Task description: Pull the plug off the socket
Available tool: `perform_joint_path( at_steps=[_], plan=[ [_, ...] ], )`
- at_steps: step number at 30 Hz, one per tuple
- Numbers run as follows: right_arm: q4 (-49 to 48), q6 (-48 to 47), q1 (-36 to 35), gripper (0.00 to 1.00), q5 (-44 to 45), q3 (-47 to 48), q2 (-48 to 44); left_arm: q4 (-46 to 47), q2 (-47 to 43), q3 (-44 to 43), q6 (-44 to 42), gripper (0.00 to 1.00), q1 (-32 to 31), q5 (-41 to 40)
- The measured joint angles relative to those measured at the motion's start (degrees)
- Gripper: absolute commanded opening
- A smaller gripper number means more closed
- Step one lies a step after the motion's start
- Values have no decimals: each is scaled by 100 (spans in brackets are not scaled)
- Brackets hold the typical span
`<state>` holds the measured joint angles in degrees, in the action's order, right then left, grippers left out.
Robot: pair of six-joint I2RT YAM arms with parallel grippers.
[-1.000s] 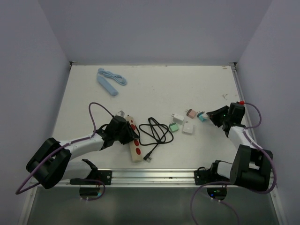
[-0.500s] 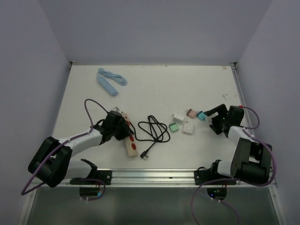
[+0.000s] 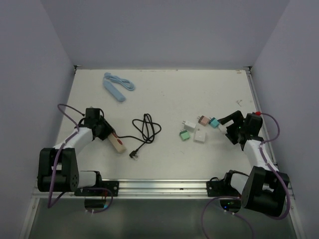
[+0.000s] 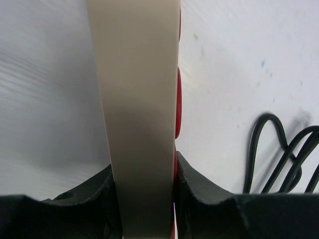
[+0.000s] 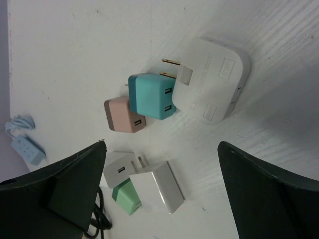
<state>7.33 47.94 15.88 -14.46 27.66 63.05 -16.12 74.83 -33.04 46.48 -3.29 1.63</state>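
The socket is a beige power strip (image 3: 116, 143) with red outlets, and my left gripper (image 3: 105, 133) is shut on it near the table's left edge. In the left wrist view the power strip (image 4: 139, 89) fills the gap of my left gripper (image 4: 144, 174), both pads pressed on its sides. A teal plug (image 3: 214, 122) lies loose on the table at the right. My right gripper (image 3: 227, 128) stands open just right of it, holding nothing. The right wrist view shows the teal plug (image 5: 152, 95) lying beyond the wide-open right gripper (image 5: 162, 145).
A black cord (image 3: 145, 127) trails from the strip, its end (image 3: 134, 154) lying loose. Pink (image 3: 202, 119), white (image 3: 189, 124), green (image 3: 185, 135) and white (image 3: 200, 136) chargers lie mid-right. A large white adapter (image 5: 214, 79) touches the teal plug. A blue power strip (image 3: 114, 88) lies back left.
My right gripper opened, let go of the white adapter and drew back slightly. My left gripper dragged the power strip leftward across the table, the black cord following.
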Motion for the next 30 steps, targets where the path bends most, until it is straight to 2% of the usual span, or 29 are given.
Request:
perform_joint_path(
  at_steps=[6,15,22,30],
  plan=[
    [120,-127,-59,98,-66,0,-57,-201,369,-590,-133,0,1349,103],
    [133,-267,-466,98,-170,0,-79,-304,992,-1641,-216,0,2406,68],
    [125,-321,-619,97,-262,11,-90,-278,1027,-1604,-369,13,2542,256],
    [120,-376,-927,97,-472,131,-81,-76,1078,-1563,-564,27,1829,973]
  ],
)
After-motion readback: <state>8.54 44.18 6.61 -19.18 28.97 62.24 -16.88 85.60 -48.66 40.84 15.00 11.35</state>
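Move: The left hand already grips the red-and-cream socket strip, bound for clear table some 7 cm ahead and 9 cm left. The black cord coil lies about 18 cm to its right and 1 cm ahead; the cord's plug is 12 cm right, 12 cm back. From the open right hand, the pink plug is roughly 7 cm ahead, 9 cm left and 5 cm below; the teal plug is 6 cm ahead, 4 cm left; the white plug is 3 cm ahead, 1 cm right. Still pinching the socket strip, the left hand sweeps it about 15 cm left and 6 cm forward while lifting it some 4 cm and turning counter-clockwise, then swings back right roughly 7 cm, undoing most of the turn. The right hand, fingers staying wide open and empty, leaves the white plug and drifts about 6 cm left towards the pink plug, turning some 15 degrees counter-clockwise. ##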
